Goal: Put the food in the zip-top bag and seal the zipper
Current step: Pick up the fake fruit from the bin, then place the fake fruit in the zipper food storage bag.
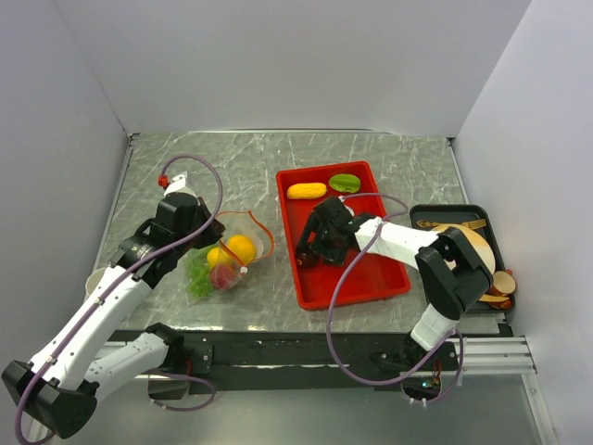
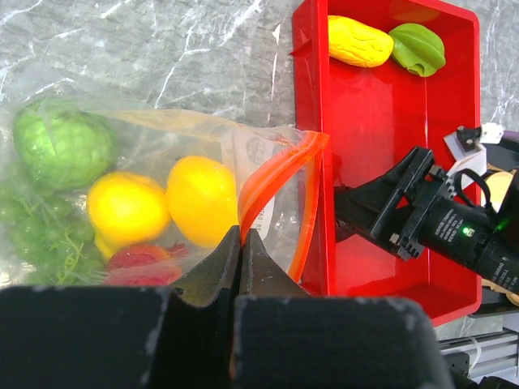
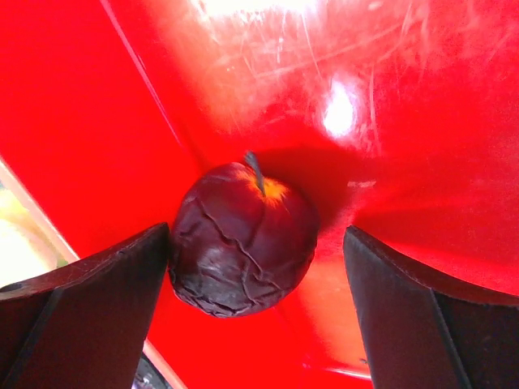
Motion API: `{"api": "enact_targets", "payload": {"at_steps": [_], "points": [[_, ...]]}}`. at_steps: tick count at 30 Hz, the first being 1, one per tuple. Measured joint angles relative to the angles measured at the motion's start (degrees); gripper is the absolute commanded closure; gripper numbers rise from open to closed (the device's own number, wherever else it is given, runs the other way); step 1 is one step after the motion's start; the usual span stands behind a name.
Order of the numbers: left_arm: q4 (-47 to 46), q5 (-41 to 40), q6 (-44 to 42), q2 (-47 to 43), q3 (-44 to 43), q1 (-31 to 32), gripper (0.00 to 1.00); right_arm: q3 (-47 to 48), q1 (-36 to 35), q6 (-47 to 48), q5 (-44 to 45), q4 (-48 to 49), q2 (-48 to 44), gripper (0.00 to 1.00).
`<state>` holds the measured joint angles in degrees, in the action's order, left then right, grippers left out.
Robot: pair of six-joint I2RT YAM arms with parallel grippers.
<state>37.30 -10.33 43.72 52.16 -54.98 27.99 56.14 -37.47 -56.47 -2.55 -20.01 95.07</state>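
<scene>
The clear zip-top bag (image 1: 230, 260) lies left of the red tray, holding yellow, green and red food (image 2: 201, 198). My left gripper (image 2: 241, 237) is shut on the bag's orange-red zipper (image 2: 268, 174) and holds the mouth up; from above, this left gripper (image 1: 211, 237) sits at the bag's left side. Down in the tray, my right gripper (image 3: 258, 243) is open around a dark red food (image 3: 243, 239). Its left finger touches the fruit and the right finger stands apart. A yellow food (image 1: 306, 190) and a green food (image 1: 345, 183) lie at the tray's far end.
The red tray (image 1: 371, 278) stands at the table's centre right. A black tray (image 1: 435, 215) at the right edge carries a tan plate (image 1: 477, 243) and wooden cutlery. White walls enclose the marbled table on three sides.
</scene>
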Motion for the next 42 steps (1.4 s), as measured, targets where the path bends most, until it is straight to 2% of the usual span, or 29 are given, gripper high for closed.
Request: {"api": "enact_targets", "payload": {"at_steps": [1,2,12,19,25,31,42], "points": [[0.00,0.00,0.00,0.00,0.00,0.00,0.99,-0.33,0.00,-0.13,-0.31,0.35,0.00,0.29],[0.00,0.02,0.00,0.00,0.00,0.00,0.99,-0.42,0.00,-0.20,-0.55,0.46,0.00,0.32],[0.00,0.00,0.00,0.07,0.00,0.00,0.99,-1.51,-0.04,-0.68,-0.50,2.21,-0.90,0.45],[-0.13,0.02,0.00,0.07,0.04,0.00,0.99,-1.51,-0.26,1.09,3.10,0.59,-8.33,0.45],[-0.17,0.26,-0.02,0.17,0.07,0.00,0.99,-0.15,-1.05,3.34,-2.05,6.08,-14.84,0.44],[-0.79,0.52,0.00,0.17,0.61,0.00,0.99,12.46,-7.52,8.98,-6.51,5.90,-9.70,0.42],[-1.09,1.03,0.02,0.17,1.38,0.00,0.99,24.00,-13.18,14.51,-12.39,3.28,3.02,0.37]]}}
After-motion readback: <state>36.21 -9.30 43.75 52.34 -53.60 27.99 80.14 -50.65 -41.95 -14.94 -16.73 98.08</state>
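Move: Between the right hand's open fingers, practically at its grip point, sits the dark fruit, by the bin's left wall. The open mouth of the bag is some 16 cm to that hand's left, level fore and aft and about 10 cm higher. The corn lies about 19 cm straight ahead, and the green pepper about 21 cm ahead and 9 cm to the right. From the left hand the fruit is about 22 cm to the right, 1 cm ahead and 17 cm below. Closing on the dark fruit, the right hand pinches it, lifts it about 18 cm out of the bin and swings it some 15 cm left to the bag's mouth, sinking about 3 cm at the end. On the way the wrist turns about 30 degrees counter-clockwise and tips its fingers outward. The left hand keeps its pinch on the bag's rim. ##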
